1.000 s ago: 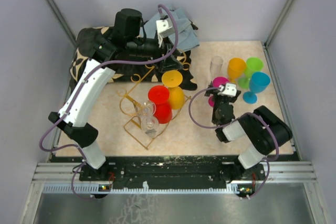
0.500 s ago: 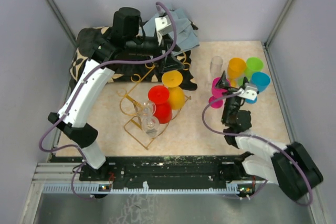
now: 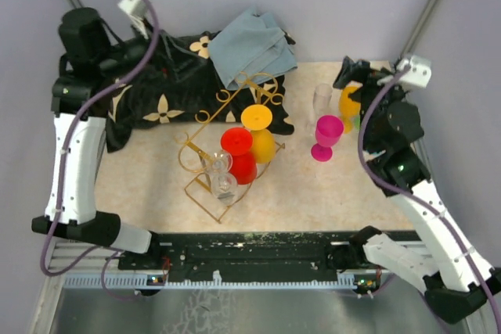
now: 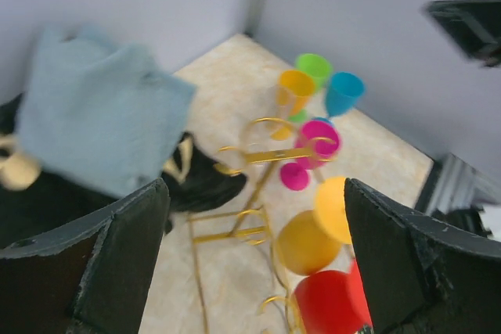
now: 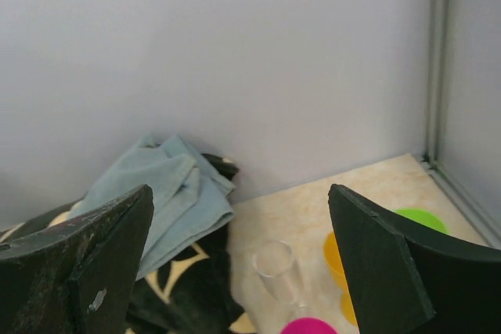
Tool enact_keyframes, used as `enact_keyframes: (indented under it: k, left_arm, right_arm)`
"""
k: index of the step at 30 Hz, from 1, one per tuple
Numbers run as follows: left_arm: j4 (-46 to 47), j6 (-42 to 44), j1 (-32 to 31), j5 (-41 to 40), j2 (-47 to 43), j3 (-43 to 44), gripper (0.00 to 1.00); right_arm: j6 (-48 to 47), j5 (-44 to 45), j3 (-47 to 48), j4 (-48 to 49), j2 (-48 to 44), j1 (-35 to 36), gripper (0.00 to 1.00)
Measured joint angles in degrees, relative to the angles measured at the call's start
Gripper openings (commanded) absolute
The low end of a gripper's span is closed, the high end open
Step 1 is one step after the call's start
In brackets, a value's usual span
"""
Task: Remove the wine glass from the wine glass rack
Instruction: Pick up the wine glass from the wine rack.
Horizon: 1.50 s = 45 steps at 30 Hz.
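The gold wire wine glass rack (image 3: 249, 87) stands mid-table, blurred in the left wrist view (image 4: 266, 154). Hanging in it are a red wine glass (image 3: 236, 140), a yellow one (image 3: 256, 117) and two clear ones (image 3: 225, 187). A magenta wine glass (image 3: 327, 134) stands upright on the table to the rack's right, touched by nothing. My left gripper (image 4: 254, 184) is open and empty, high over the back left and well away from the rack. My right gripper (image 3: 350, 72) is open and empty, raised at the back right above the standing glasses (image 5: 240, 188).
A clear flute (image 3: 322, 99) and an orange glass (image 3: 348, 103) stand behind the magenta one; green (image 4: 313, 64) and blue (image 4: 344, 87) glasses are beside them. A black patterned cloth (image 3: 156, 91) and a blue cloth (image 3: 254, 44) lie at the back. Walls close three sides.
The left arm drew back from the rack to the far back left, its jaws widening. The right arm lifted away from the magenta glass toward the back right, leaving it standing.
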Motion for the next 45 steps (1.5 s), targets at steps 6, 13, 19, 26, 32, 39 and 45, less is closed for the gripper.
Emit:
enact_keyframes:
  k: [6, 13, 19, 26, 32, 39, 45]
  left_arm:
    - [-0.8, -8.7, 18.2, 6.7, 3.0, -2.0, 1.0]
    - [-0.7, -16.3, 23.2, 11.7, 5.9, -8.7, 1.0]
    - [2.6, -22.7, 23.2, 15.6, 6.0, -11.3, 0.99]
    - [5.7, -27.3, 23.2, 18.6, 7.0, -11.6, 0.99]
    - [7.8, -29.5, 23.2, 20.5, 7.4, -12.4, 0.99]
    - [9.3, -30.8, 23.2, 21.4, 7.8, -12.5, 0.98]
    - [9.7, -31.3, 23.2, 21.9, 8.4, -12.5, 0.97]
  right_arm:
    - [13.7, -9.8, 27.6, -25.8, 14.8, 0.0, 0.93]
    - [34.6, -26.6, 26.8, -40.7, 14.2, 0.0, 0.68]
    - [50.8, -36.7, 11.7, -40.9, 6.1, 0.3, 0.65]
    - [59.4, -38.6, 8.0, -37.9, 5.6, 7.6, 0.66]
    - [62.8, -38.1, 5.4, -34.9, 5.6, 9.9, 0.66]
    - [64.3, -38.1, 4.7, -32.1, 5.9, 10.3, 0.61]
    - [64.9, -38.2, 4.6, -28.7, 9.0, 11.6, 0.49]
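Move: The orange wine glass hanging base-up on the rack is some 24 cm to the left of my empty right hand, 3 cm back and about 15 cm lower. The red glass hangs beside it, roughly 4 cm farther left and 6 cm nearer my base. The pink glass stands on the table about 8 cm ahead of my right hand and 32 cm below. From my left hand the orange glass is around 13 cm right, 3 cm back and 20 cm lower. I swing my right hand about 20 cm left to the orange glass on the rack, rising a little first, then sinking to finish 10 cm lower and some 6 cm farther back. On the way the hand turns counter-clockwise and rolls until its fingers sit one above the other, narrowing partway but not shut. My open left hand draws out left and forward, sinks about 8 cm, then rolls in place. ##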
